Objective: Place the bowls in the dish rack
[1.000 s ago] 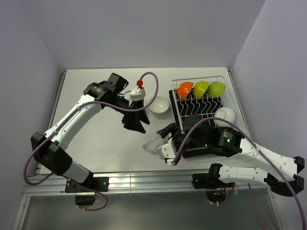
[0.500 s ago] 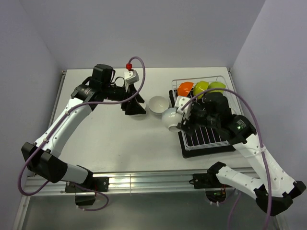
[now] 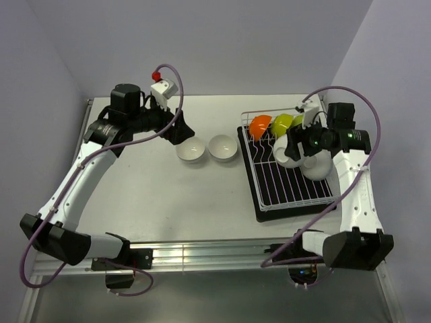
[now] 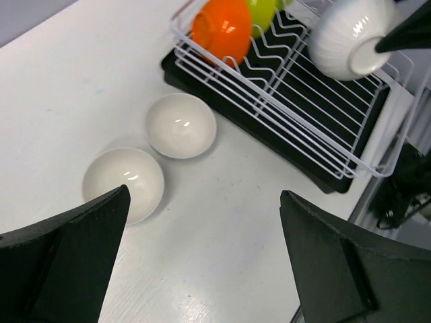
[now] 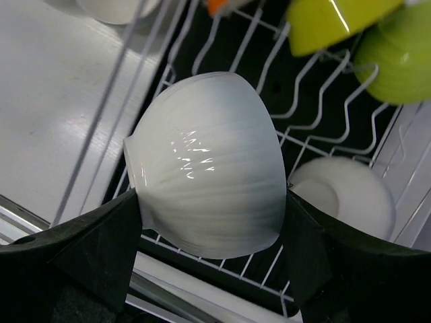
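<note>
My right gripper (image 3: 289, 147) is shut on a white bowl (image 3: 281, 156), tilted on its side over the dish rack (image 3: 296, 195). In the right wrist view the fingers (image 5: 108, 249) clamp that bowl (image 5: 209, 165) on both sides. In the rack's back row stand an orange bowl (image 3: 259, 125) and two lime green bowls (image 3: 282, 124) (image 3: 301, 121). Another white bowl (image 3: 318, 167) lies in the rack at the right. Two white bowls (image 3: 191, 151) (image 3: 223, 147) sit upright on the table left of the rack. My left gripper (image 3: 178, 133) hangs open just behind them, holding nothing (image 4: 203, 202).
The rack stands on a black tray (image 3: 259, 202) at the table's right side, close to the right wall. The table's back edge meets the wall behind the left arm. A purple cable (image 3: 340, 94) loops above the right arm.
My left gripper opened, left a white bowl on the table beside the other one, and drew back to the left. The right arm carried its white bowl from the table over the rack.
</note>
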`<state>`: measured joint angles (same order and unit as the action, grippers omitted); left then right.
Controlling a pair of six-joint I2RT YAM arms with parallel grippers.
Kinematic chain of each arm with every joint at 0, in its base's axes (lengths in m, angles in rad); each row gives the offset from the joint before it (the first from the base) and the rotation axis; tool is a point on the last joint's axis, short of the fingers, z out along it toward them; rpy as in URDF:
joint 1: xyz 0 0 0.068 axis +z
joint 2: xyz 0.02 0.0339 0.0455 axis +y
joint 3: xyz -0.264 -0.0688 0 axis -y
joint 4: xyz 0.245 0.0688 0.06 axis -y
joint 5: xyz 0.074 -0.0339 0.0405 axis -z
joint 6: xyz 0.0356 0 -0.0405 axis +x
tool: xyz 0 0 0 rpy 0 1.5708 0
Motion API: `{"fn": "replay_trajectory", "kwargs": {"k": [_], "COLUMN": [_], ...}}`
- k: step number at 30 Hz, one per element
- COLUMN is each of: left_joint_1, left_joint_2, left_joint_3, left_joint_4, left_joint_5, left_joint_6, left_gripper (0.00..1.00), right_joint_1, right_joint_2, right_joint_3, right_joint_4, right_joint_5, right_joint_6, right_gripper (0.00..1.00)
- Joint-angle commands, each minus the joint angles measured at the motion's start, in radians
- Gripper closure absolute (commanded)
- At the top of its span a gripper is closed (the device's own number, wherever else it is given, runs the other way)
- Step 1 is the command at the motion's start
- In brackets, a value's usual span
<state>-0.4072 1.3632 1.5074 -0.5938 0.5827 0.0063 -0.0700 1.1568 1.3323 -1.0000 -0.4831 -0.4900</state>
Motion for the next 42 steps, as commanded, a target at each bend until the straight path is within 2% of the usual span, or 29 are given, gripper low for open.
{"fn": "replay_trajectory", "kwargs": {"k": [1, 5, 17, 36, 42], "left_joint_1": [0.016, 0.019, 0.021, 0.021, 0.021], "left_joint_2": [-0.073, -0.059, -0.053, -0.047, -0.042], "left_joint_3": [-0.036, -0.046, -0.069, -0.072, -0.072], "left_joint_4": [0.092, 0.085, 0.086, 0.091, 0.089], "left_joint_5": [-0.147, -0.152, -0.129, -0.121, -0.116], "left_joint_6": [-0.083, -0.124, -0.140, -0.134, -0.132], "left_gripper": [0.01, 0.01, 0.01, 0.01, 0.00], "right_joint_1": [-0.091, -0.116, -0.114, -0.025, -0.002], "right_joint_2": [0.038, 0.069, 0.181, 0.135, 0.149], "right_joint_3": [0.061, 0.039, 0.012, -0.171, -0.174], "right_joint_4": [-0.051, -0.026, 0.044, 0.201, 0.221], "right_joint_5": [0.001, 0.086, 0.208, 0.461, 0.475], "right_joint_6": [0.082, 0.131, 0.254, 0.350, 0.370], "right_gripper": [1.00, 1.00, 1.00, 1.00, 1.00]}}
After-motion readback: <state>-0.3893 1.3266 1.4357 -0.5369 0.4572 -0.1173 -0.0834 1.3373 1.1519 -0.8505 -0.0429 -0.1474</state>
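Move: The rack gap for the white bowl in the right gripper lies about 7 cm to that hand's right, some 2 cm ahead and 12 cm below. The racked white bowl is 7 cm to the right of that gap and level with it. In the far row, the yellow-green bowl stands about 17 cm straight ahead of the hand, with the lime bowl 8 cm to its right. From the left hand the gap is roughly 41 cm right, 1 cm back and 20 cm below. The white bowl, still pinched in the right gripper, goes right and down, then almost straight down into the rack beside the racked white bowl: about 11 cm down and 7 cm right in all. The wrist turns some 30 degrees clockwise and tips the fingers steeper, and they keep their hold. The open left hand drifts a couple of centimetres left and forward, then waits. ##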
